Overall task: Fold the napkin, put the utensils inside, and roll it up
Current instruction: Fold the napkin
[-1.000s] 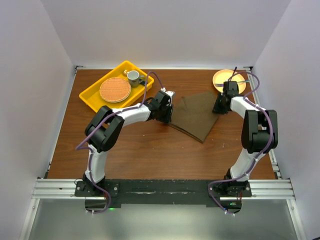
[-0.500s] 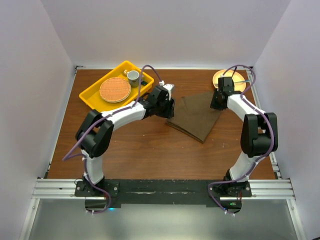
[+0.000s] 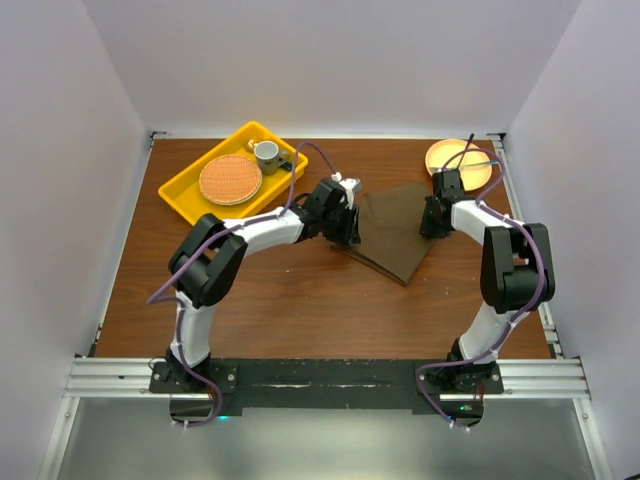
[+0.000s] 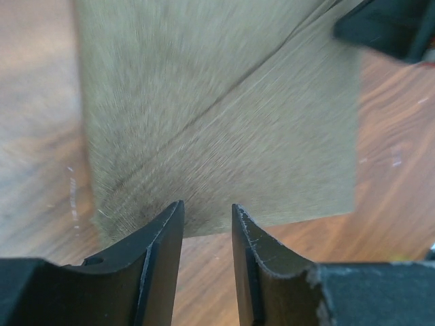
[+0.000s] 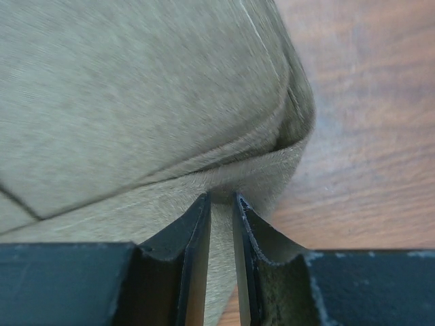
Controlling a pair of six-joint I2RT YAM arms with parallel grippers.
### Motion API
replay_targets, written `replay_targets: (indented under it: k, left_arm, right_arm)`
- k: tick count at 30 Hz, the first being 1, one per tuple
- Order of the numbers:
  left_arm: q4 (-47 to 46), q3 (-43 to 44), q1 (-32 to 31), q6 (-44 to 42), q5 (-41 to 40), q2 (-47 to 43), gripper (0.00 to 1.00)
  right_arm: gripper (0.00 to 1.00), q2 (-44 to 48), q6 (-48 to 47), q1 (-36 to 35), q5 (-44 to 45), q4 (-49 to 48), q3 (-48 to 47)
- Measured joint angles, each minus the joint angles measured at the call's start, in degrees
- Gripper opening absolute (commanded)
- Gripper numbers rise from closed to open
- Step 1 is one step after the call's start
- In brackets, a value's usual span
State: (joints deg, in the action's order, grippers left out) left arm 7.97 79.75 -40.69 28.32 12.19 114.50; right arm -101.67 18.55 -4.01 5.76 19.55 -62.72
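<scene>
The olive-brown napkin [image 3: 395, 232] lies partly folded on the wooden table, with a diagonal crease in the left wrist view [image 4: 224, 122]. My left gripper [image 3: 349, 226] is at its left edge, open, with the fingertips [image 4: 175, 212] at the cloth's near edge and nothing between them. My right gripper [image 3: 431, 217] is at the napkin's right corner. In the right wrist view this gripper [image 5: 221, 197] is slightly open at a raised fold of the napkin [image 5: 136, 102]. No gold utensils are in view.
A yellow tray [image 3: 185, 196] at the back left holds a round orange woven mat [image 3: 230, 178] and a mug [image 3: 266, 153]. A pale plate [image 3: 443, 152] with a dark spoon stands at the back right. The right gripper's black body [image 4: 394, 27] shows in the left wrist view.
My left gripper has moved right to the napkin's left edge. My right gripper has stayed near the napkin's right corner, slightly open.
</scene>
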Motion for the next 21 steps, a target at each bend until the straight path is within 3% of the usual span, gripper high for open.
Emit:
replay_targets:
  k: [10, 14, 21]
  left_arm:
    - [2.19, -0.48, -0.63, -1.55, -4.13, 1.62, 0.40]
    - [2.75, -0.48, -0.63, -1.51, -4.28, -1.36, 0.41]
    - [-1.42, -0.81, -0.59, 0.72, -0.50, -3.61, 0.39]
  right_arm:
    - [0.26, 4.79, -0.13, -3.82, 3.85, 3.28, 0.70]
    - [0.25, 11.26, 1.03, -8.07, 0.28, 2.47, 1.64]
    - [0.17, 16.63, 4.68, -9.86, -7.37, -3.56, 14.27]
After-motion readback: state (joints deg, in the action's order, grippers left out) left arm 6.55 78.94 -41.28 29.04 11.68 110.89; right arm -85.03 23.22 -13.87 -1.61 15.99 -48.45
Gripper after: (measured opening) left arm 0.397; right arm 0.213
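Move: The folded napkin lies flat between the hands, its middle about 12 cm to the right hand's left and 1 cm ahead, 2 cm lower. Its near corner is some 14 cm back and 8 cm left of the right hand; the plate stands roughly 20 cm ahead and 8 cm right of it. For the left hand, the napkin's middle is about 12 cm right, 2 cm ahead and 5 cm below. Leftward and back in a low arch, the right hand leaves the cloth near the napkin's right edge after a brief dwell, rises some 6 cm, then comes partly down over the near part, about 8 cm left and 6 cm back in all, turning slightly counter-clockwise. The left hand dips about 3 cm by the napkin's near-left edge, then rises about 6 cm; both grippers hold their opening. ##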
